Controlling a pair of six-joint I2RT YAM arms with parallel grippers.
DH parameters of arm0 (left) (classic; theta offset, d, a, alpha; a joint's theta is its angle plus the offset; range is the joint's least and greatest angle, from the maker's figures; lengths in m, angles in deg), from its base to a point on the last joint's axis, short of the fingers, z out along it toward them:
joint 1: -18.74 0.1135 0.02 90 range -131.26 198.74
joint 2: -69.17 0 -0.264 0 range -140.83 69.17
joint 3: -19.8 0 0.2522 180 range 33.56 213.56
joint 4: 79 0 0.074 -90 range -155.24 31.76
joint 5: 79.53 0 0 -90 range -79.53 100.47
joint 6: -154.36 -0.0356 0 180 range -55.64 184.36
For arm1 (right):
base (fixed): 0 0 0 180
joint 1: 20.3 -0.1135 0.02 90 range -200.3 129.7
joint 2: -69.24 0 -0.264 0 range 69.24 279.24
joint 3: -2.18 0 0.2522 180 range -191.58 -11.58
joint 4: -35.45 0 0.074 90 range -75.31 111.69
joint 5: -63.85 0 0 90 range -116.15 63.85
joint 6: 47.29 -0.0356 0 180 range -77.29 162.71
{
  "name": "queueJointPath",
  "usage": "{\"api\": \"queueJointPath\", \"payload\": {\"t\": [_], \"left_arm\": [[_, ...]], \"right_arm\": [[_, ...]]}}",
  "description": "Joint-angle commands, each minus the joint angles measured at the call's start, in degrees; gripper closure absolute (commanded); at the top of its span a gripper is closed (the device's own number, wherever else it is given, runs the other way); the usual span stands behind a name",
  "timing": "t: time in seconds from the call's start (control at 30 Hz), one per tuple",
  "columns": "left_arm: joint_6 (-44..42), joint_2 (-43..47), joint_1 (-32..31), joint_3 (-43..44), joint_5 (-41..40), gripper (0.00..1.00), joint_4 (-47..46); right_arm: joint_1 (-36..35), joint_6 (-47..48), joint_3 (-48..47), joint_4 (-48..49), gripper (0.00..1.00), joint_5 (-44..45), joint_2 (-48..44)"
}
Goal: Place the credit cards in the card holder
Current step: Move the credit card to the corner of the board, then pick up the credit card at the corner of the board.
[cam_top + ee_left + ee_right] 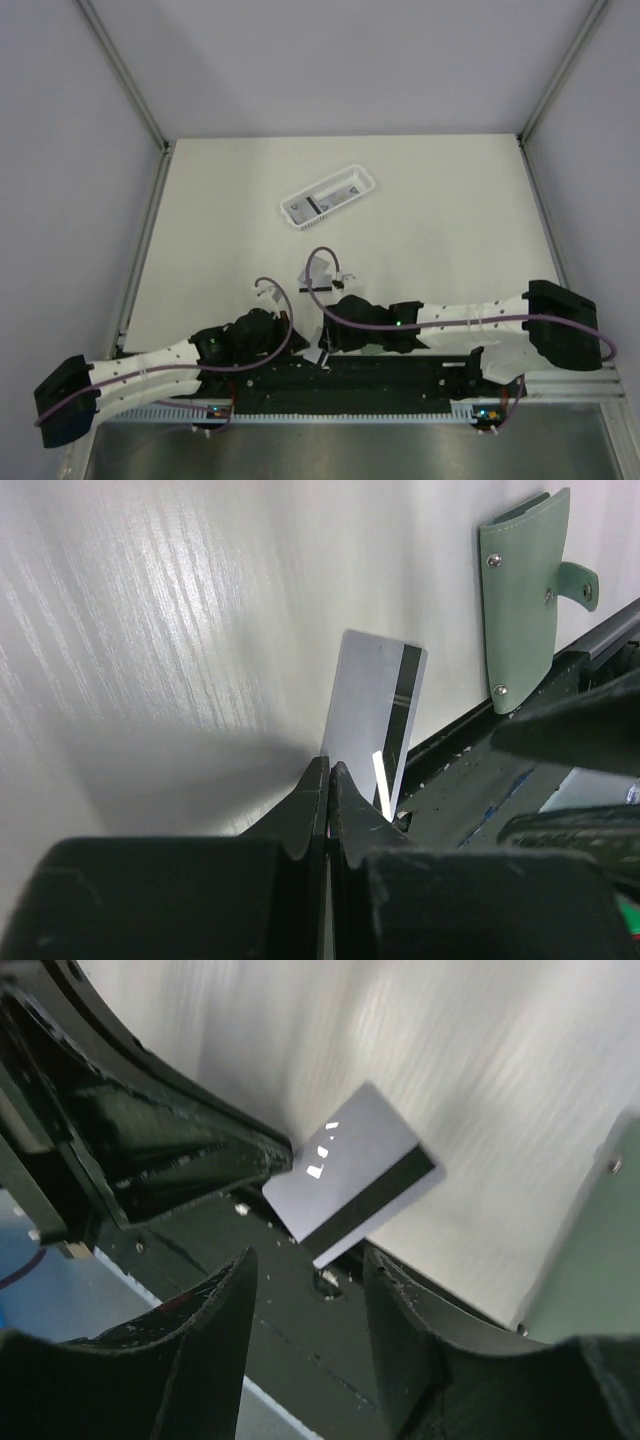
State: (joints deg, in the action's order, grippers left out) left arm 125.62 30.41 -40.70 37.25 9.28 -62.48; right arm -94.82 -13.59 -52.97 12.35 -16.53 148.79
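A light-grey credit card (372,712) with a black stripe is tilted up at the table's near edge, one end over the black base rail (300,1350). My left gripper (328,772) is shut on the card, its tips pinching the card's edge. My right gripper (310,1265) is open above the rail, with the same card (345,1175) a little beyond its fingertips and nothing between them. The sage-green card holder (525,600) lies closed beside the card, its snap strap sticking out. It also shows at the right edge of the right wrist view (600,1250). In the top view the holder is mostly hidden under the right arm.
A white slotted basket (327,198) stands at mid-table, with another striped card (312,207) inside it. The two arms meet over the near edge, wrists close together. Grey walls and metal frame posts enclose the white table (450,230).
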Motion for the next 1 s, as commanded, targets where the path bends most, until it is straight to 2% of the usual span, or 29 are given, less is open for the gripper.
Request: {"api": "queueJointPath", "payload": {"t": [0.0,0.17,0.3,0.63,0.77,0.97], "left_arm": [[0.62,0.44,-0.85,-1.31,-1.71,1.0,2.33],[1.32,0.62,-2.08,-1.48,-2.15,1.0,2.33],[2.11,0.36,-3.31,-1.4,-2.85,1.0,2.33],[4.49,-0.17,-6.3,-1.75,-4.26,1.0,1.9],[5.37,-0.79,-7.7,-1.84,-4.61,1.0,0.93],[6.33,-2.28,-9.64,-1.22,-5.49,1.0,0.05]], "right_arm": [[-6.24,-13.03,2.71,0.38,0.53,6.18,0.34],[-9.41,-22.44,5.87,0.46,0.53,9.88,-0.09],[-9.5,-26.14,11.58,10.37,0.52,8.22,0.69],[-9.59,-31.77,18.62,23.04,0.52,8.21,3.59],[-9.5,-32.56,19.24,24.81,0.52,9.09,4.38],[-9.59,-34.58,20.2,28.67,0.61,10.23,6.67]]}}
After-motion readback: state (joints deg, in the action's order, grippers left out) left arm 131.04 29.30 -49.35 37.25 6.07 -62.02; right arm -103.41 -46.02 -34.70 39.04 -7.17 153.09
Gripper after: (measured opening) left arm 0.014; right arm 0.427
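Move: The credit card lies pinned under the closed left fingertips by its near-left edge, its middle about 3 cm right, 2 cm ahead and 1 cm below that hand. From the open right hand it is roughly 4 cm left, 1 cm back and 5 cm down. The green card holder sits some 9 cm right of the right hand and 5 cm ahead; the two other cards lie about 19 cm ahead and 6 cm left of it. The card stays under the shut left fingertips, which press on it and drag it about 2.5 cm back over the table's near edge. The open right hand comes back some 3 cm and down 5 cm, swinging out right, then back left into the card's near-right corner while turning clockwise and rolling its left side up; its fingers straddle that corner, one above and one below, not yet shut. ##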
